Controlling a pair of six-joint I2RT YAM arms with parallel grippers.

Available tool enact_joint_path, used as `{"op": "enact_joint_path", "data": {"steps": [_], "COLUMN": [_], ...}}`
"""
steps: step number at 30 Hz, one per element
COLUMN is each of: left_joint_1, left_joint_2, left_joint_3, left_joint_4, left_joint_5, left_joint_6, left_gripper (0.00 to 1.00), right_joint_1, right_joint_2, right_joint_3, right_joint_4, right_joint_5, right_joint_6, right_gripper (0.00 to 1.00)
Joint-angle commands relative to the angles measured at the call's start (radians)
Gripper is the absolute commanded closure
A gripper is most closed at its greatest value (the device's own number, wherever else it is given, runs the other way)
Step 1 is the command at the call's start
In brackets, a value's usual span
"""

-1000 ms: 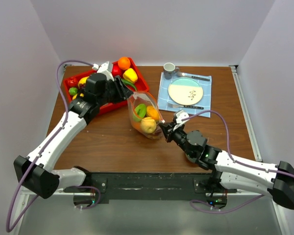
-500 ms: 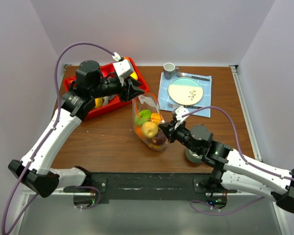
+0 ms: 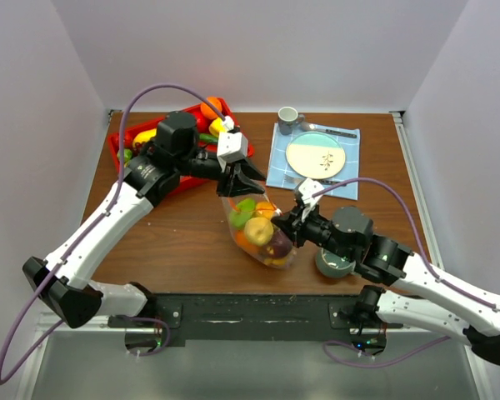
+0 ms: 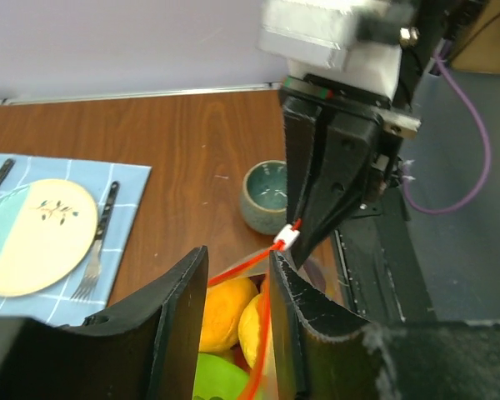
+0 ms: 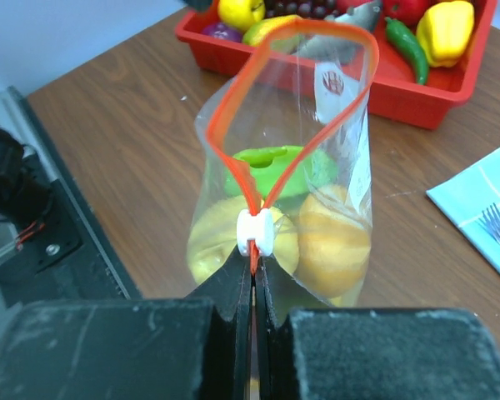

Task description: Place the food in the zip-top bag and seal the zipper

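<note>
The clear zip-top bag hangs over mid-table with food inside: a green piece, a yellow lemon and an orange. Its orange-red zipper gapes in a loop. My right gripper is shut on the zipper's end, just behind the white slider. At the bag's far end my left gripper hangs over the mouth. In the left wrist view it is open, and the zipper runs between its fingers toward the slider.
A red tray with more toy fruit and vegetables stands at the back left. A blue placemat holds a plate, cutlery and a mug at the back right. A small teal bowl sits beside my right arm.
My left gripper has swung from the red tray over to the bag's mouth and narrowed a little. The bottom of the bag has shifted nearer and to the right.
</note>
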Motion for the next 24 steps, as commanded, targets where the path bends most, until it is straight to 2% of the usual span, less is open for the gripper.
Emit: {"op": "enact_joint_path", "data": {"steps": [1,8,13,24], "left_joint_1": [-0.041,-0.104,-0.110,-0.142], "left_joint_2": [-0.011,0.006,0.013,0.102], "left_joint_3": [0.066,0.109,0.139,0.242], "left_joint_4": [-0.039,-0.137,-0.154,-0.319], "left_joint_5": [0.103,0.083,0.094,0.060], "left_joint_6": [0.059,0.098,0.102,0.154], "left_gripper": [0.60,0.58,0.58,0.58], "right_joint_1": [0.001,0.003,0.001,0.001], "right_joint_2": [-0.025,0.012,0.009,0.043], "right_joint_3": [0.145,0.254,0.276,0.314], "right_joint_4": [-0.068,-0.153,-0.174,-0.208], "right_joint_5": [-0.076,-0.153,-0.171,-0.170], "right_joint_6": [-0.021,-0.026,-0.024,-0.033], "right_gripper": [1.00,1.00,1.00,1.00]}}
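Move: Pinched in the right fingertips, barely 1 cm ahead and 1 cm left of that hand's point at its height, the white zipper slider is the left hand's goal: from the left hand about 4 cm back, 4 cm right and 8 cm below. The bag's yellow fruit hangs roughly 3 cm left of the slider, 1 cm farther out and 12 cm lower; the green mug stands some 22 cm right of the left hand, 6 cm back and 27 cm below. Closing in on the slider from above, the left hand draws back about 5 cm, then edges slightly right, swinging its half-open fingers some 10 degrees clockwise without shutting them. The right hand keeps its pinch on the zipper end and lifts it, rising about 6 cm and sinking back a little while drawing 3 cm back and turning slightly counter-clockwise. ##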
